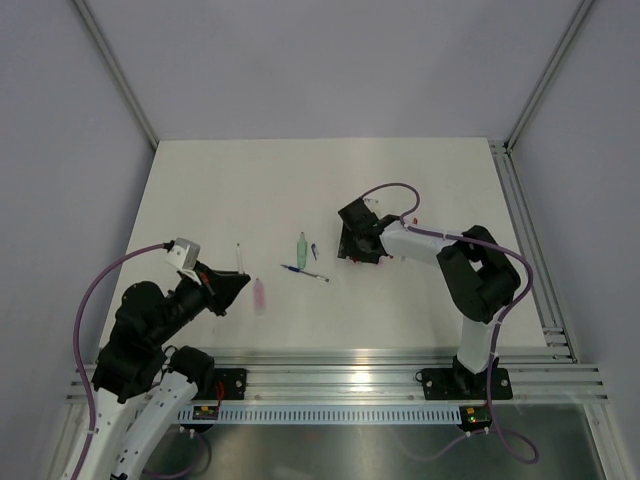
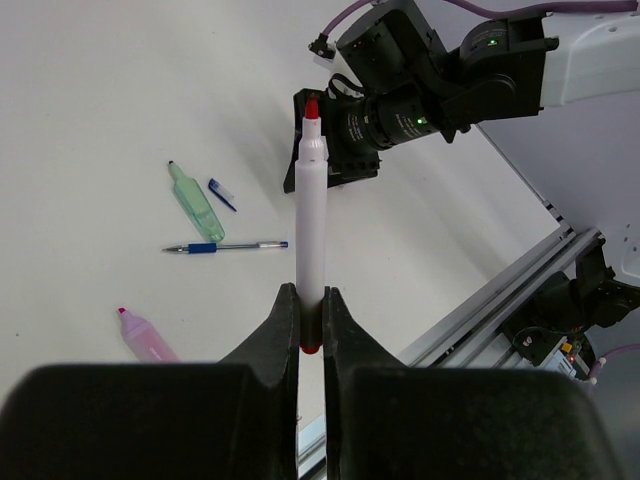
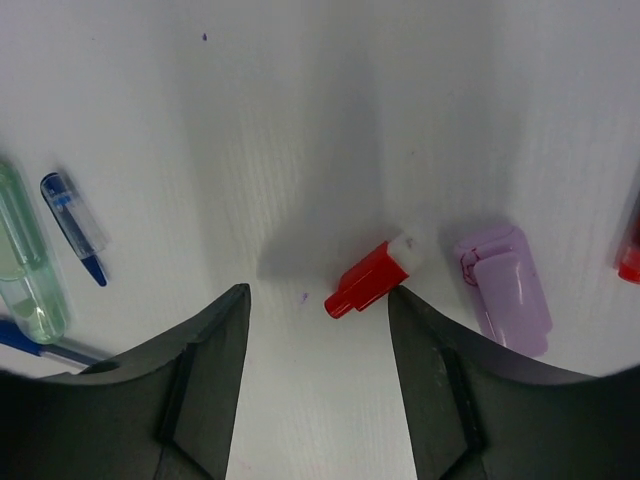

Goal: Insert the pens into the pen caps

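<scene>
My left gripper (image 2: 311, 295) is shut on the lower end of a white pen (image 2: 311, 220) with a red tip, holding it upright above the table; from above, this gripper (image 1: 238, 284) sits at the front left. A red pen cap (image 3: 372, 281) with a white end lies on the table between the fingers of my open right gripper (image 3: 318, 292), close to the right finger (image 3: 430, 350). A pale purple pen cap (image 3: 506, 290) lies just right of it. In the top view the right gripper (image 1: 358, 242) hides both caps.
A green highlighter (image 1: 302, 245), a small blue cap (image 1: 314, 251) and a blue ballpoint pen (image 1: 305, 272) lie mid-table. A pink highlighter (image 1: 259, 294) lies near my left gripper. Something red (image 3: 630, 262) shows at the right wrist view's edge. An aluminium rail (image 1: 340, 380) runs along the near edge.
</scene>
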Motion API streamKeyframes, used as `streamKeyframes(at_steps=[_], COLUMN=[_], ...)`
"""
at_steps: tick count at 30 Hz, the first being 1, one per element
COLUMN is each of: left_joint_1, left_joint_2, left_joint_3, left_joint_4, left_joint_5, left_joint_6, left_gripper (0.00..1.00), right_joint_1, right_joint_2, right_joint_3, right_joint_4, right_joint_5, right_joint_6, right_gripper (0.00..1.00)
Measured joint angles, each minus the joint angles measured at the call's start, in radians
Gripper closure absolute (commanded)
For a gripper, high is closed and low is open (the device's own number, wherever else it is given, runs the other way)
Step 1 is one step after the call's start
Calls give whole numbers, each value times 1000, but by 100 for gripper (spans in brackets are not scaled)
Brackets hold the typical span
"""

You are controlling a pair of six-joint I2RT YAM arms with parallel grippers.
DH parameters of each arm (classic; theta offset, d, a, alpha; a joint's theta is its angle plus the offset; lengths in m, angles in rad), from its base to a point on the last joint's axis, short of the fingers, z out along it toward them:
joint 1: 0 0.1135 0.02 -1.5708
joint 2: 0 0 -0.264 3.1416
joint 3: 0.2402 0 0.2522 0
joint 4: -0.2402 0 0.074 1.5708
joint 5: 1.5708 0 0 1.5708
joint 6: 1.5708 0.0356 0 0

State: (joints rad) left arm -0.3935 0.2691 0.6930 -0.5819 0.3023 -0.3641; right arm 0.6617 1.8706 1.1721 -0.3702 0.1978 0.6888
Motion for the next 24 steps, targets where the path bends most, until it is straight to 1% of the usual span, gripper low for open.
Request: streamKeyframes(at_steps=[6, 10, 11, 14, 20, 23, 24], left_joint_1=[4, 5, 6, 7, 7, 7, 7], left_joint_2=[0, 1, 1, 1, 1, 0, 0], left_joint_3=[0, 0, 0, 0, -2, -6, -9], left_joint_4=[0, 0, 0, 0, 0, 1, 0], left_joint_5=[1, 2, 2, 5, 8, 9, 9], left_joint_6=[0, 0, 0, 1, 1, 1, 1], left_gripper=[100, 100, 100, 100, 100, 100, 100], right_joint_1=[-2, -2, -2, -2, -3, -3, -3], right_joint_2=[31, 55, 60, 76, 103, 118, 122], right_joint_3=[37, 69, 77, 98, 142, 167, 174], right_joint_4=[0, -24, -28, -49, -92, -118, -126], right_joint_5=[23, 34, 37, 49, 55, 60, 64], right_joint_6=[-7, -26, -32, -47, -69, -82, -85], right_gripper=[41, 52, 56, 65, 66, 73, 73])
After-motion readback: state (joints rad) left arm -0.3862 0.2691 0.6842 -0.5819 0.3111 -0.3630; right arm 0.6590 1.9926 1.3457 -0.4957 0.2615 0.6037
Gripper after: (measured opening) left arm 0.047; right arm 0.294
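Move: The red cap lies close to the open right hand, about 2 cm ahead and 1 cm to its right, roughly 1 cm below, slanting beside the right finger. From this hand, the purple cap is some 3 cm ahead and 5 cm right, the red marker about 4 cm ahead and 9 cm right, and the blue pen cap some 2 cm ahead and 9 cm left. From the left hand, the red cap lies roughly 20 cm ahead, 18 cm right and 25 cm lower. The right hand slides forward about 2 cm just over the table, sinking only slightly, so that the red cap comes in between its fingertips, while the wrist rolls a little, some 8 degrees, its right side rising. As it goes, the fingers close from well open to about the cap's width, swinging the slanted cap into line with them and bringing the tips against its sides, while the left hand stays still and keeps hold of the white marker. ##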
